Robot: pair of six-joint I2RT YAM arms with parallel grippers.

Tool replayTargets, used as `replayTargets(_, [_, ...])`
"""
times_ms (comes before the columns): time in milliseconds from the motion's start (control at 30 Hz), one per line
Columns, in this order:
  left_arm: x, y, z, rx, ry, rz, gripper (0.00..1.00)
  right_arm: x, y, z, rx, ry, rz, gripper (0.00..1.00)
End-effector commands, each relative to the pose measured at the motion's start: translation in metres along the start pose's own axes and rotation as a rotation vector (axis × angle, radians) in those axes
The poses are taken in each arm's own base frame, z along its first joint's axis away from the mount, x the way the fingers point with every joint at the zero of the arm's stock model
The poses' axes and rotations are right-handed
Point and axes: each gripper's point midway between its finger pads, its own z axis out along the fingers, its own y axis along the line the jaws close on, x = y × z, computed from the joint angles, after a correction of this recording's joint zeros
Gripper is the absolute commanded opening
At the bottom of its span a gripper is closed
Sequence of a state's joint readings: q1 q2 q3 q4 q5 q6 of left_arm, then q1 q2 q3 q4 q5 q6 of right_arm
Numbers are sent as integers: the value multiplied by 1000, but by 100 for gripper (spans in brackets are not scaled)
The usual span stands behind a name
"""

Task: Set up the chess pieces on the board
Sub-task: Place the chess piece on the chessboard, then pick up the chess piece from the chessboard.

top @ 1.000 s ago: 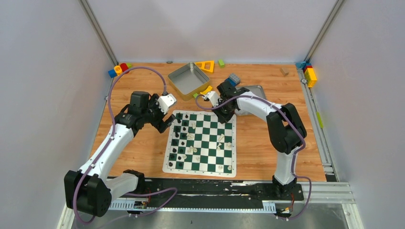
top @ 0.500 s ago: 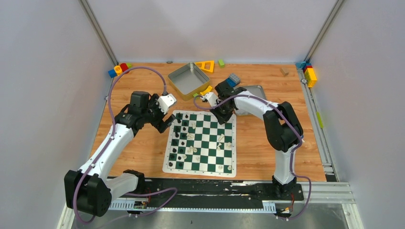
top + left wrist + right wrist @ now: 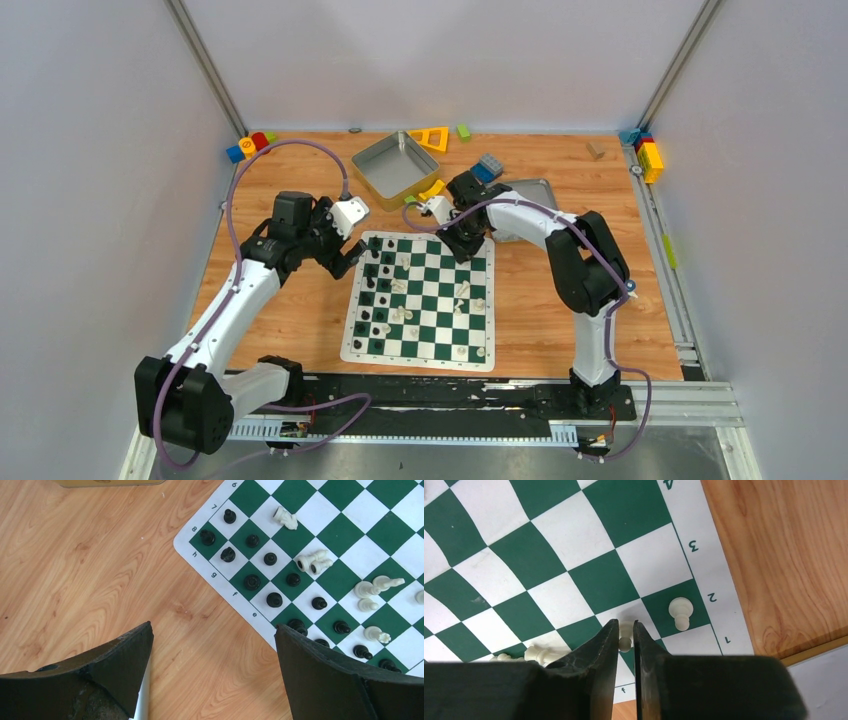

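The board [image 3: 415, 357] lies mid-table with black chess pieces [image 3: 252, 582] standing along its left side and cream-white ones [image 3: 314, 562] scattered, some lying on their sides. My right gripper [image 3: 462, 250] is low over the board's far right corner. In the right wrist view its jaws [image 3: 625, 622] stand narrowly on either side of a white pawn [image 3: 625, 634] that stands upright on a square. Another white pawn [image 3: 681, 611] stands one square away. My left gripper [image 3: 212, 626] hangs wide open over bare wood just left of the board [image 3: 320, 515], holding nothing.
A grey metal tray [image 3: 393, 165] sits behind the board, and a second tray [image 3: 535, 190] lies under the right arm. Toy blocks are at the far left corner [image 3: 250, 145], the far right [image 3: 648, 155] and near a yellow triangle [image 3: 430, 137].
The right gripper has shifted a little left and nearer over the board's far right corner. The left arm has not moved.
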State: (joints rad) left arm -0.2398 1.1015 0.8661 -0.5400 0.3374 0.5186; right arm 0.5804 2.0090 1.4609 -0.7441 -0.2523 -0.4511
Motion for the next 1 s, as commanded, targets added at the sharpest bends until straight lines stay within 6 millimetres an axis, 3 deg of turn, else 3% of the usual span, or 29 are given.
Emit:
replayTargets(0, [-2, 4, 0, -16, -15, -12, 99, -13, 1, -3, -1, -32, 1, 25])
replayTargets(100, [-2, 4, 0, -19, -14, -12, 100, -27, 1, -18, 12, -79, -4, 38])
replayTargets(267, [0, 11, -1, -52, -15, -28, 100, -58, 11, -54, -7, -201, -22, 50])
replayTargets(433, [1, 23, -5, -107, -24, -79, 100, -73, 57, -73, -149, -286, -94, 50])
replayTargets(567, [4, 34, -10, -146, -32, -137, 100, -70, 108, -63, -266, -284, -206, 50])
replayTargets(700, [10, 47, -19, -183, -31, -197, 100, -65, 146, -43, -315, -259, -301, 50])
replayTargets(967, [21, 71, -41, -242, -69, -293, 100, -53, 180, -7, -343, -175, -384, 52])
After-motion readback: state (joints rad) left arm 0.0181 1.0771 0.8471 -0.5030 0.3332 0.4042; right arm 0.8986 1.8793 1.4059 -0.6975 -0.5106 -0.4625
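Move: Back about 14 cm and some 14 cm to the left of the right hand lies the cluster of three white pieces, at roughly board height like the rest. The pawn between the right fingers is about a centimetre below the hand point; the edge pawn stands 4 cm farther out. The white pair lies 7 cm back and 15 cm left, the lone pawn 18 cm back and 12 cm left. From the left hand the cluster is about 12 cm back, 13 cm right and 14 cm down. Opening to about half, the right fingers let go of the white pawn on its square beside the edge pawn. The hand lifts some 8 cm clear, then swings back and left about 12 cm each way over the board towards the cluster of three white pieces, turning counter-clockwise and sinking again near the end, still open. The empty left hand draws left about 7 cm, away from the board. ##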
